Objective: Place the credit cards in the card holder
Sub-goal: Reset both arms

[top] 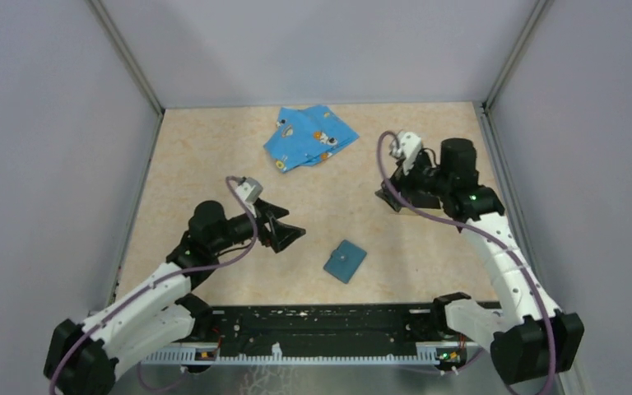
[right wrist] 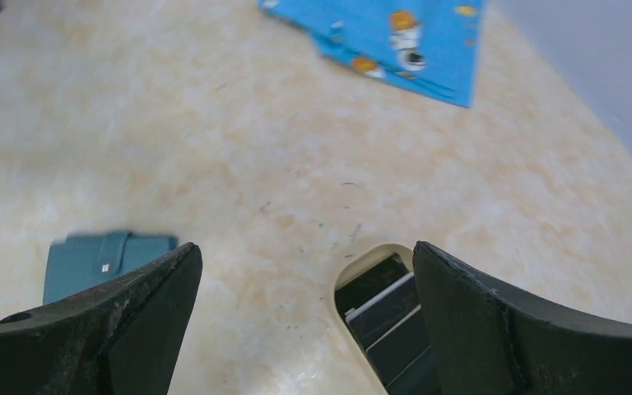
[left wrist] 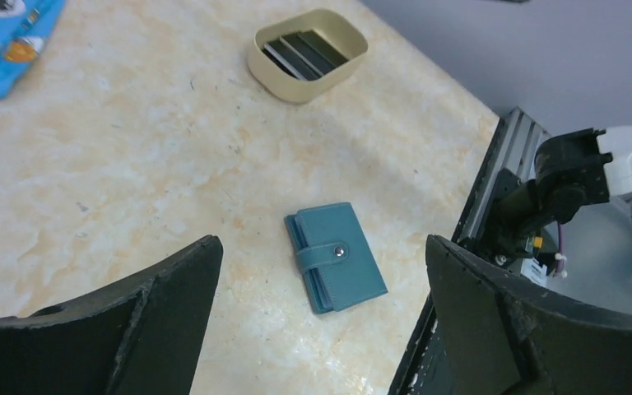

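Observation:
The card holder (top: 345,261) is a teal wallet lying flat and snapped shut near the front middle of the table. In the left wrist view the card holder (left wrist: 336,256) sits just ahead of my left gripper (left wrist: 321,321), which is open and holds nothing. The credit cards (left wrist: 304,51), black and flat, lie stacked in a tan oval tray (left wrist: 296,86). My right gripper (right wrist: 304,321) is open and hovers at the tray (right wrist: 336,300), with the cards (right wrist: 383,316) partly behind its right finger. In the top view the left gripper (top: 284,231) is left of the holder and the right gripper (top: 390,197) covers the tray.
A bright blue cartoon-print cloth (top: 309,136) lies crumpled at the back middle. The black rail (top: 321,325) with both arm bases runs along the near edge. Grey walls close in the left, right and back sides.

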Available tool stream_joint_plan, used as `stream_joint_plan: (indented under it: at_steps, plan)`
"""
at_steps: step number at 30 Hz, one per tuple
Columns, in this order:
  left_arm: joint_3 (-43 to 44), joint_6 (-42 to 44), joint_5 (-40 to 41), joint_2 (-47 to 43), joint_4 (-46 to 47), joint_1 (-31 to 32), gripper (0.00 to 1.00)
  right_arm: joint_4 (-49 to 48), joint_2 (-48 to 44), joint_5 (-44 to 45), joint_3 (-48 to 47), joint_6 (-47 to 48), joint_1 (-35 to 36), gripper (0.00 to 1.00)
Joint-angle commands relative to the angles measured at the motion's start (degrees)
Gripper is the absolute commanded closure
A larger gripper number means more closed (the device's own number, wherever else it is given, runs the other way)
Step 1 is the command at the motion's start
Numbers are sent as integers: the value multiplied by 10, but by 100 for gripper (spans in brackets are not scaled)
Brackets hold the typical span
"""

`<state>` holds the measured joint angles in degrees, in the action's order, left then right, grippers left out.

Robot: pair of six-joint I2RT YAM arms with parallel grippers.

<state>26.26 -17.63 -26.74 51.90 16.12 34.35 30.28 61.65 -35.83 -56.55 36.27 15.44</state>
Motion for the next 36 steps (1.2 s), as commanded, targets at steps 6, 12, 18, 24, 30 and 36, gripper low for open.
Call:
stream_joint_plan:
  at_steps: [6, 12, 18, 24, 30, 36]
  plan:
    - [-27, -89, 69, -212, -59, -4, 1, -59, -83, 7, -84, -296, -58, 2]
    - [-2, -108, 73, -241, -122, -4, 1, -16, -88, 63, -138, -401, -59, 1]
    - [19, -128, 62, -249, -137, -4, 1, -1, -106, 119, -155, -474, -59, 2]
    - [21, -137, 51, -257, -147, -4, 1, -6, -111, 121, -144, -443, -62, 1]
    - [26, -142, 58, -287, -157, -4, 1, -12, -112, 85, -137, -429, -79, 1]
    - [24, -148, 53, -295, -151, -4, 1, -15, -110, 70, -135, -430, -82, 2]
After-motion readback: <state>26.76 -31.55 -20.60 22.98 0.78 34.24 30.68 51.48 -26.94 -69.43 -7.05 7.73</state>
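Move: The closed card holder lies on the table between the hands: about 5 cm back, 14 cm to the right and some 18 cm below the left hand, and roughly 11 cm back, 8 cm to the left and 21 cm below the right hand. The card tray stands about 8 cm ahead and 13 cm to the right of the right hand, at table height; the blue cloth is some 29 cm ahead and 19 cm to the left of it. Both empty hands keep drawing away from the card holder with fingers still wide open, the right one rising about 14 cm above the tray's level and easing some 4 cm to the right while its wrist turns clockwise and its fingers swing up towards level. The left hand climbs some 8 cm while pulling back and to its left by about 5 cm each, its fingertips tilting up by roughly 15 degrees; both do most of their rising early, then slow to a near stop, touching nothing. ##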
